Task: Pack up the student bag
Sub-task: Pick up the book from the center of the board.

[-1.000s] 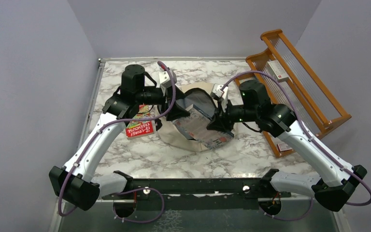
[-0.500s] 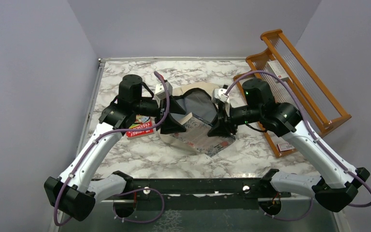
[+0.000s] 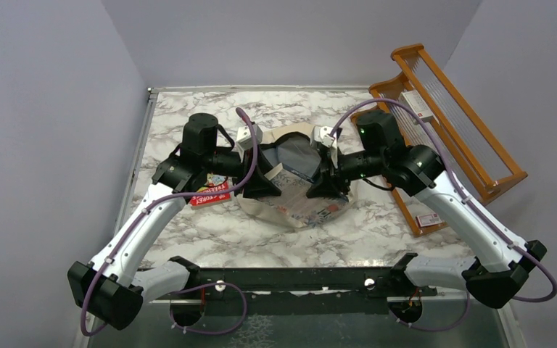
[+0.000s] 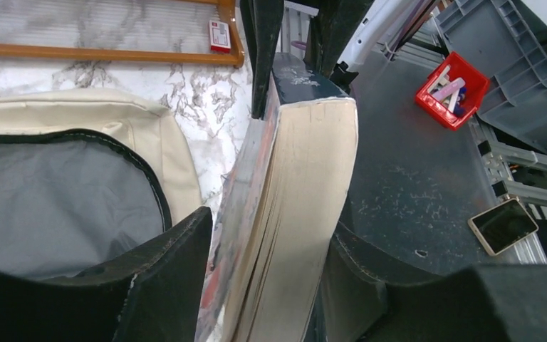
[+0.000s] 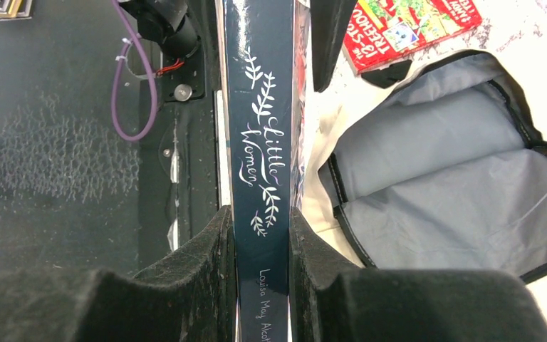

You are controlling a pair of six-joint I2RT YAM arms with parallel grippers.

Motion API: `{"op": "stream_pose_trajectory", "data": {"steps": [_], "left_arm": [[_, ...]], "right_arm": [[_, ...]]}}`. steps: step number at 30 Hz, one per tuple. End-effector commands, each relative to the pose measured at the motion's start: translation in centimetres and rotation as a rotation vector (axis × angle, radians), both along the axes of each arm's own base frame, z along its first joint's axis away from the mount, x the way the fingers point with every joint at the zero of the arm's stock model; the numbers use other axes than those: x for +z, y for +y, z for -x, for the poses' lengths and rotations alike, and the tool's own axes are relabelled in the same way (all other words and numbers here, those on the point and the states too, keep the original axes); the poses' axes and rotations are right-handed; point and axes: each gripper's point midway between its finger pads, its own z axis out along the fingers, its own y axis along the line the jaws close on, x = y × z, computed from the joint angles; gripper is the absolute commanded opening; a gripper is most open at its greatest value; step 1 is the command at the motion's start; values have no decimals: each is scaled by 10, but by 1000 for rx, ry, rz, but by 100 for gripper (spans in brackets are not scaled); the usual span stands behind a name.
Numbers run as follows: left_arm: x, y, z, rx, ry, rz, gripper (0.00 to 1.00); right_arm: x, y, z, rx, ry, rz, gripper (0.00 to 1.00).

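The student bag (image 3: 264,211) lies unzipped at mid-table, beige with grey lining (image 5: 441,185) (image 4: 57,206). Above its mouth a thick book (image 3: 301,197) stands on edge, its dark blue spine (image 5: 260,142) lettered "Little Women". My right gripper (image 3: 324,185) (image 5: 261,278) is shut on the spine end, pads flat on both covers. My left gripper (image 3: 265,185) (image 4: 267,285) straddles the opposite end, where the cream page edges (image 4: 299,199) show, and its fingers are still closing on the covers. The book's lower edge and the bag under it are partly hidden.
A red paperback (image 3: 210,194) (image 5: 413,25) lies on the marble left of the bag, under the left arm. A wooden rack (image 3: 442,123) (image 4: 114,51) lies at the right edge with a small white box (image 3: 417,105) on it. Another small box (image 3: 426,219) lies near it.
My left gripper's jaws have narrowed around the book's page end. Both arms have shifted slightly, and the book stays between them over the bag.
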Motion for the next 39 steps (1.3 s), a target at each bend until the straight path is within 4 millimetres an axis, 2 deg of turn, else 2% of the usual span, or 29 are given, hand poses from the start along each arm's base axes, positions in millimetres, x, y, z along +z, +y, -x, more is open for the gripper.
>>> {"op": "stream_pose_trajectory", "data": {"steps": [1, 5, 12, 14, 19, 21, 23, 25, 30, 35, 39], "left_arm": [[-7, 0, 4, -4, 25, -11, 54], [-8, 0, 3, -4, 26, -13, 52], [-10, 0, 3, -11, 28, -14, 11], [-11, 0, 4, -7, 21, -15, 1], [-15, 4, -7, 84, -11, -48, 0], [-17, 9, -19, 176, -36, -76, 0], [-21, 17, -40, 322, -59, -117, 0], [-23, 29, -59, 457, -72, -150, 0], [-19, 48, -83, 666, -59, -156, 0], [-12, 86, -114, 975, -22, -165, 0], [-10, 119, -129, 1216, 17, -167, 0]], "right_arm": [[29, 12, -4, 43, -74, -67, 1], [23, 17, -7, 54, -32, -45, 0], [21, 20, -11, 41, -23, -45, 2], [19, 19, -15, 15, -31, -43, 7], [10, 11, -31, -116, -63, -29, 38], [9, 3, -46, -235, -95, -33, 47], [9, -7, -64, -374, -120, -37, 52], [11, -16, -74, -469, -141, -41, 56], [18, -37, -97, -690, -170, -93, 64], [-2, -42, -118, -807, -145, -38, 65], [-20, -37, -138, -891, -90, 26, 66]]}}
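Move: The book hangs between the hands, spine up, with its middle some 7 cm to the right of the left hand, about level with it in reach and 4 cm lower. The right hand still holds it near the spine, its middle about 2 cm left of that hand, level in reach and 4 cm below. From the left hand, the open backpack lies roughly 15 cm ahead, 4 cm right and 27 cm below; the red book is some 15 cm ahead, 21 cm left and 30 cm below. The book's left end, already between the left hand's open fingers, is nudged about 2 cm forward and slightly left by the right hand while the left fingers close and pinch it. The right fingers then open and let go, that hand going about 9 cm farther forward and some 5 cm right, turning about 40 degrees clockwise. The left carries the book forward and left, some 12 cm, sinking 4–5 cm and swinging about 50 degrees counter-clockwise. ##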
